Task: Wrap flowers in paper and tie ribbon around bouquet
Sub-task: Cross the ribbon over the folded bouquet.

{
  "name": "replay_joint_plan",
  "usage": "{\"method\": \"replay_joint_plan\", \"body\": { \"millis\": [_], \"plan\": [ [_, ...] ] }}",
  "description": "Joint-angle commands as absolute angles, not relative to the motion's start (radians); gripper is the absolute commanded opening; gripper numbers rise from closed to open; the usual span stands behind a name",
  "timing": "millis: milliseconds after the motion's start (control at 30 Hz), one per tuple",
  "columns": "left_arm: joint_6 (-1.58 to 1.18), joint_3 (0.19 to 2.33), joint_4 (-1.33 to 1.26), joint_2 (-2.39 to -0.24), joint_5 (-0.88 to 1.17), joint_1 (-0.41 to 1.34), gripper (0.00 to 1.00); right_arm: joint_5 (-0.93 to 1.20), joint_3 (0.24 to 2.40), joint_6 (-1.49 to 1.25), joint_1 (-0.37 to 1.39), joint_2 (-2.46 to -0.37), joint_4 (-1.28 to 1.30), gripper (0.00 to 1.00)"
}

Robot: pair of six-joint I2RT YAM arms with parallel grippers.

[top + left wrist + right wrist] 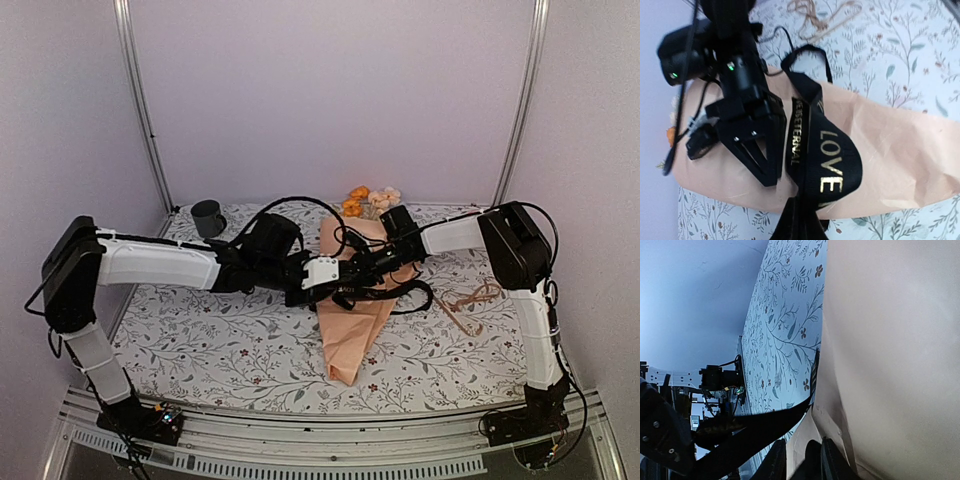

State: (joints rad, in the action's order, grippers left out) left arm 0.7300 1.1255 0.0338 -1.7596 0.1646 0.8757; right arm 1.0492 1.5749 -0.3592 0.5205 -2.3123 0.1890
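The bouquet lies on the table as a cone of peach paper (pixel 352 325), with the orange and peach flowers (pixel 366 200) sticking out of its far end. A black ribbon (pixel 832 160) with gold letters crosses the paper (pixel 900 155). Its strands run down into my left gripper (pixel 800 224), which is shut on them at the cone's near side (pixel 340 282). My right gripper (pixel 767 172) is held nearly level, low over the paper just beside the ribbon. In the right wrist view its fingers (pixel 800 457) stand a little apart, with a dark shape against one of them. The ribbon (pixel 755 432) stretches off to the left.
A thin tan cord (pixel 468 300) lies loose to the right of the cone. A dark mug (pixel 208 217) stands at the back left. The floral table cover (pixel 220 340) runs under everything. A loop of the ribbon (pixel 420 298) trails right of the cone.
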Motion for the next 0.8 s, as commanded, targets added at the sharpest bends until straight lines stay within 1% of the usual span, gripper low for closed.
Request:
{"method": "replay_joint_plan", "body": {
  "millis": [0,100,167,267,400,467,567,767],
  "plan": [
    [0.617,1.023,-0.047,-1.666,0.274,0.895,0.00,1.061,1.563,-0.356,0.514,-2.282,0.179,0.24],
    [0.579,0.993,-0.082,-1.639,0.275,0.895,0.00,1.063,1.562,-0.353,0.514,-2.284,0.182,0.24],
    [0.561,0.994,-0.100,-1.640,0.239,0.891,0.00,1.065,1.562,-0.350,0.514,-2.284,0.185,0.24],
    [0.522,1.028,-0.132,-1.681,0.111,0.878,0.00,1.072,1.562,-0.346,0.514,-2.282,0.187,0.24],
    [0.439,1.146,-0.108,-1.801,-0.084,0.859,0.00,1.079,1.562,-0.339,0.514,-2.274,0.190,0.24],
    [0.422,1.190,-0.099,-1.848,-0.150,0.861,0.00,1.078,1.562,-0.338,0.514,-2.271,0.193,0.24],
    [0.398,1.224,-0.093,-1.901,-0.184,0.861,0.00,1.081,1.560,-0.337,0.514,-2.267,0.195,0.25],
    [0.320,1.278,-0.032,-1.986,-0.187,0.861,0.00,1.075,1.558,-0.343,0.512,-2.247,0.195,0.25]
  ]
}}
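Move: The ribbon end in the shut left fingers is bound for the folded bouquet's waist, about 8 cm ahead of that hand, 4 cm to its right and 9 cm below. The loose black ribbon loop lies some 14 cm to the left hand's right and 5 cm ahead, and the flower heads about 30 cm ahead and 6 cm right. From the right hand, already at the bouquet, the waist is about 3 cm right and 3 cm below. Up and back a few centimetres first, then forward about 10 cm while sinking some 5 cm, the left hand carries the ribbon end over the folded bouquet towards its waist and beside the right fingertips, turning about 25 degrees counter-clockwise and keeping its fingers shut. The right hand stays low at the waist, with black ribbon still between its fingers. ##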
